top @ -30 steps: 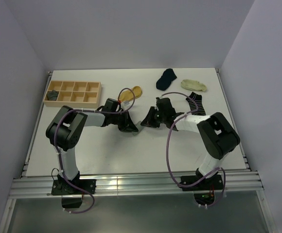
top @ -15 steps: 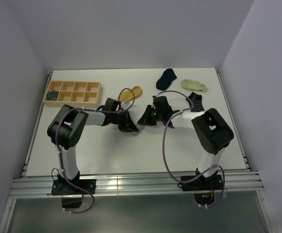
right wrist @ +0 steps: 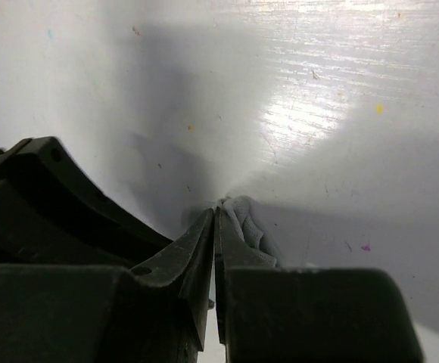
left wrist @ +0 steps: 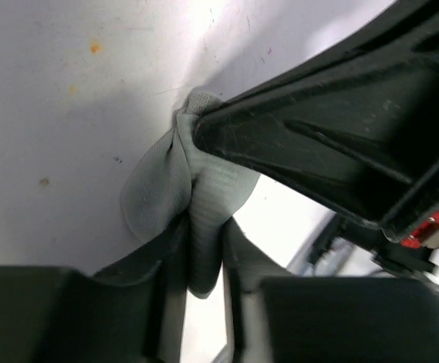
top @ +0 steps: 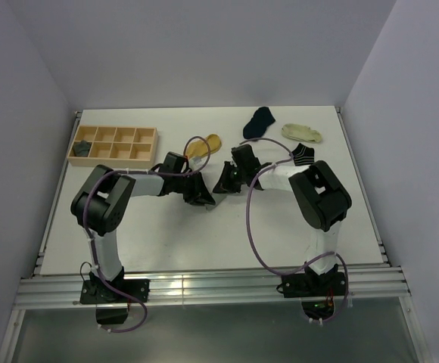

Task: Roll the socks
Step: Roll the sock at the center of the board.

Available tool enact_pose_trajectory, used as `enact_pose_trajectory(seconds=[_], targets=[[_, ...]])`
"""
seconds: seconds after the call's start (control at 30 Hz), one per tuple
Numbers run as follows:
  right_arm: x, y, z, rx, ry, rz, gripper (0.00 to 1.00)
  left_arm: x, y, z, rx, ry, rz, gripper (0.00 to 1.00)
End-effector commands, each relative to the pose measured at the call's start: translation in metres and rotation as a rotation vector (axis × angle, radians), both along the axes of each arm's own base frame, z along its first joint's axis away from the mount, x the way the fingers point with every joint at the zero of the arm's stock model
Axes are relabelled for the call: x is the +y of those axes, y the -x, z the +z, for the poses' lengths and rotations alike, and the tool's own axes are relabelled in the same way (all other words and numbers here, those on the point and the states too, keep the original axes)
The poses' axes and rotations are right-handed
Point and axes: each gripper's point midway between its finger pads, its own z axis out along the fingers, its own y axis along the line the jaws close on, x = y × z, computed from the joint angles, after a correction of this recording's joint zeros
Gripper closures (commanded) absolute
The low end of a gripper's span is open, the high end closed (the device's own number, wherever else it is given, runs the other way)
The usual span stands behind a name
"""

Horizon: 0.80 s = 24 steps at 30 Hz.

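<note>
A light grey sock (left wrist: pixel 163 178) lies bunched on the white table between my two grippers. My left gripper (left wrist: pixel 204 236) is slightly open around a fold of it, which fills the gap between the fingers. My right gripper (right wrist: pixel 216 214) meets it from the other side, jaws pressed together with the sock's edge (right wrist: pixel 244 221) pinched at the tips. From above, the left gripper (top: pixel 203 197) and right gripper (top: pixel 221 184) stand almost tip to tip at mid-table and hide the sock. A mustard-yellow sock (top: pixel 209 144) lies just behind them.
A wooden compartment tray (top: pixel 115 144) sits at the back left with a dark grey rolled sock (top: pixel 82 148) in one corner cell. A navy sock (top: pixel 259 121), a cream sock (top: pixel 303 133) and a black-and-white striped sock (top: pixel 304 156) lie at the back right.
My right gripper has shifted left and slightly back, closing in on the left gripper, and its arm has swung with it. The left arm has hardly moved.
</note>
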Motion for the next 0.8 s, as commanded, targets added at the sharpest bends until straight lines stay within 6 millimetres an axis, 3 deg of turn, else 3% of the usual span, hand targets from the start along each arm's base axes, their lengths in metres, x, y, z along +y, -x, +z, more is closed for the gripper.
enact_pose_trajectory(seconds=[0.0, 0.23, 0.6, 0.77], targets=[[-0.031, 0.025, -0.047, 0.122, 0.201, 0.002, 0.89, 0.025, -0.002, -0.011, -0.090, -0.187, 0.043, 0.72], [-0.035, 0.031, -0.051, 0.157, 0.228, 0.012, 0.90, 0.032, -0.015, 0.017, -0.351, -0.355, 0.069, 0.52], [-0.029, 0.034, -0.050, 0.163, 0.213, 0.032, 0.90, 0.013, -0.021, 0.080, -0.845, -0.566, 0.040, 0.43], [-0.028, 0.034, -0.052, 0.170, 0.211, 0.036, 0.90, 0.004, -0.012, 0.079, -0.938, -0.618, -0.061, 0.42]])
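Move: The grey sock lies between the two hands on the board: its middle is about 1 cm ahead of the left hand, 3 cm to its right and 1 cm below, with its near end still between the left fingers. The mustard sock lies some 20 cm ahead of the left hand and 2 cm to its left, the navy sock about 29 cm ahead and 18 cm right. From the right hand the grey sock's middle is roughly 3 cm back, 2 cm left and 1 cm below. The left fingers spread from their slight gap to over half open and let go of the grey sock's near end, backing off about 1.5 cm to the left before the hand climbs some 6.5 cm and drifts back over to the right, close above the sock. On the way the wrist rolls and swings roughly 55 degrees in all, so that the down-slanting fingers turn from pointing right to pointing forward and right, while the right hand stays low, its nearly shut fingertips still pinching the sock's other end. ##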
